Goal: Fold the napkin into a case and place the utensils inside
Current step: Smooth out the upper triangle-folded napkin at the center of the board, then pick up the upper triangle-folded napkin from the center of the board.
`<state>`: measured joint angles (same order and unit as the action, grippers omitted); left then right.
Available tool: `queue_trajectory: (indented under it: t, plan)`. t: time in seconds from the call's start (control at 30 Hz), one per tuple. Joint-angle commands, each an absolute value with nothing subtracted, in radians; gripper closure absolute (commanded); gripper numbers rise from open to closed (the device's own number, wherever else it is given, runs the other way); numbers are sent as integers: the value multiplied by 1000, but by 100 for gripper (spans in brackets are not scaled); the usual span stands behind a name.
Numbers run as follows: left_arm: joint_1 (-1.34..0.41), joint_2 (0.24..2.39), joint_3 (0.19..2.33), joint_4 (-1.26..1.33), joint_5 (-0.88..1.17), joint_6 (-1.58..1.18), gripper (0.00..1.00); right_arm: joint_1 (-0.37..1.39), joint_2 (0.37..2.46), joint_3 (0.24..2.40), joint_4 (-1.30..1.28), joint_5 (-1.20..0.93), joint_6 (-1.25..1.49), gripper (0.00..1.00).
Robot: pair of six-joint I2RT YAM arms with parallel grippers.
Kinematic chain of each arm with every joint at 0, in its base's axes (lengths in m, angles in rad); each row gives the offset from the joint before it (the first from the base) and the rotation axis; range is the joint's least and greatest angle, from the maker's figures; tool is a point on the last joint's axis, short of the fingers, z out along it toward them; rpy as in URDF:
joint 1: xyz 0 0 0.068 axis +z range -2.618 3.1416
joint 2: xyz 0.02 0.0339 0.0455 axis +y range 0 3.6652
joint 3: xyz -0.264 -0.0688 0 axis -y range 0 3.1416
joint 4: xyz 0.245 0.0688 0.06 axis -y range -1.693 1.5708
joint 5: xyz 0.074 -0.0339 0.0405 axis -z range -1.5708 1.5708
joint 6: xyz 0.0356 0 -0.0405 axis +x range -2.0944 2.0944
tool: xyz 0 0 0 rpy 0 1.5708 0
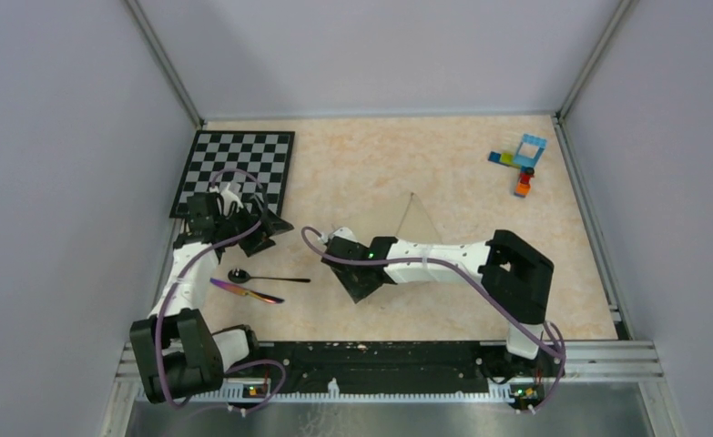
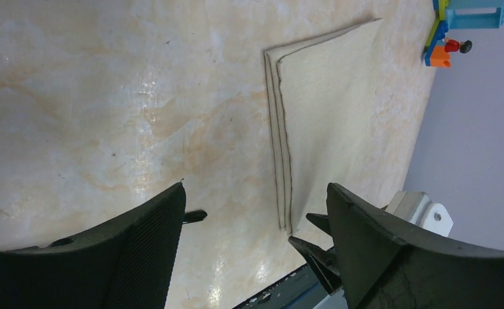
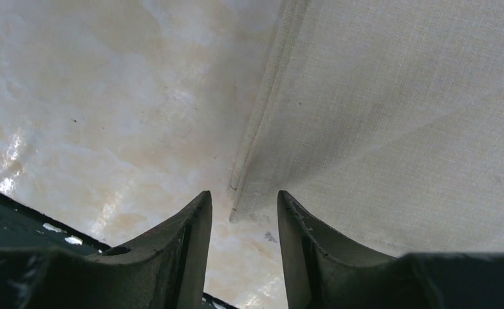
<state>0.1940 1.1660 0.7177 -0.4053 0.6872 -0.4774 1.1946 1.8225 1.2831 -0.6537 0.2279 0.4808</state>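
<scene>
The cream napkin (image 1: pixel 412 226) lies flat mid-table, folded into a tapered, layered case (image 2: pixel 345 109); its stacked edges show in the left wrist view. My right gripper (image 1: pixel 360 284) sits low at its near corner. The jaws are open and straddle that corner (image 3: pixel 236 209) with nothing pinched between them (image 3: pixel 242 195). My left gripper (image 1: pixel 269 232) hovers wide open (image 2: pixel 255 188) near the chequered board, holding nothing. The utensils lie on the table between the arms: a black spoon (image 1: pixel 240 275) and a rainbow-tinted piece (image 1: pixel 248 291). The spoon's handle tip (image 2: pixel 194 215) peeks past my left finger.
A black-and-white chequered board (image 1: pixel 243 159) lies at the back left. Small coloured toy bricks (image 1: pixel 521 164) stand at the back right, also in the left wrist view (image 2: pixel 452 32). Grey walls close in three sides. A black rail (image 1: pixel 380 355) runs along the near edge.
</scene>
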Motion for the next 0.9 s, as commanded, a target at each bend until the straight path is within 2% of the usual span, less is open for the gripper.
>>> queue_trajectory:
  t: [0.0, 0.2, 0.43, 0.6, 0.7, 0.77, 0.87]
  plan:
    - [212, 1116, 696, -391, 754, -440, 15, 1195, 1853, 1341, -648, 242, 504, 57]
    - [216, 1138, 686, -380, 784, -435, 15, 1197, 1893, 1349, -649, 245, 509, 62]
    - [215, 1148, 675, -368, 790, -435, 15, 1201, 1935, 1340, -633, 256, 505, 59]
    - [217, 1151, 675, -367, 790, -433, 15, 1228, 1978, 1306, -615, 354, 498, 60]
    - [217, 1151, 672, -367, 796, -434, 15, 1248, 2003, 1286, -613, 428, 505, 67]
    - [216, 1151, 665, -361, 802, -437, 15, 1250, 2008, 1268, -603, 456, 515, 75]
    - [216, 1148, 650, -340, 819, -445, 12, 1250, 1967, 1243, -577, 491, 521, 93]
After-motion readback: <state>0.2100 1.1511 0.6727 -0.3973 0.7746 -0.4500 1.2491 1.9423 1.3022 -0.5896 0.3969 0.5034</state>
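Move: The napkin's near-left corner, the one the right hand goes for, lies about 1 cm ahead and 1 cm left of that hand, some 4 cm below; the napkin's middle is roughly 10 cm ahead and 8 cm to its right. The spoon's middle lies about 17 cm left and 3 cm ahead, the rainbow knife 22 cm left and level. From the left hand the same corner is about 11 cm back, 13 cm right and 12 cm below. The layers at the napkin's near-left corner are pinched by the right hand, which sinks about 3 cm onto them with its fingers parted. It then slides level some 1 cm forward and slightly left, tilting its tips roughly 10 degrees outward from straight down while the fingers close on the edge late in the move. ##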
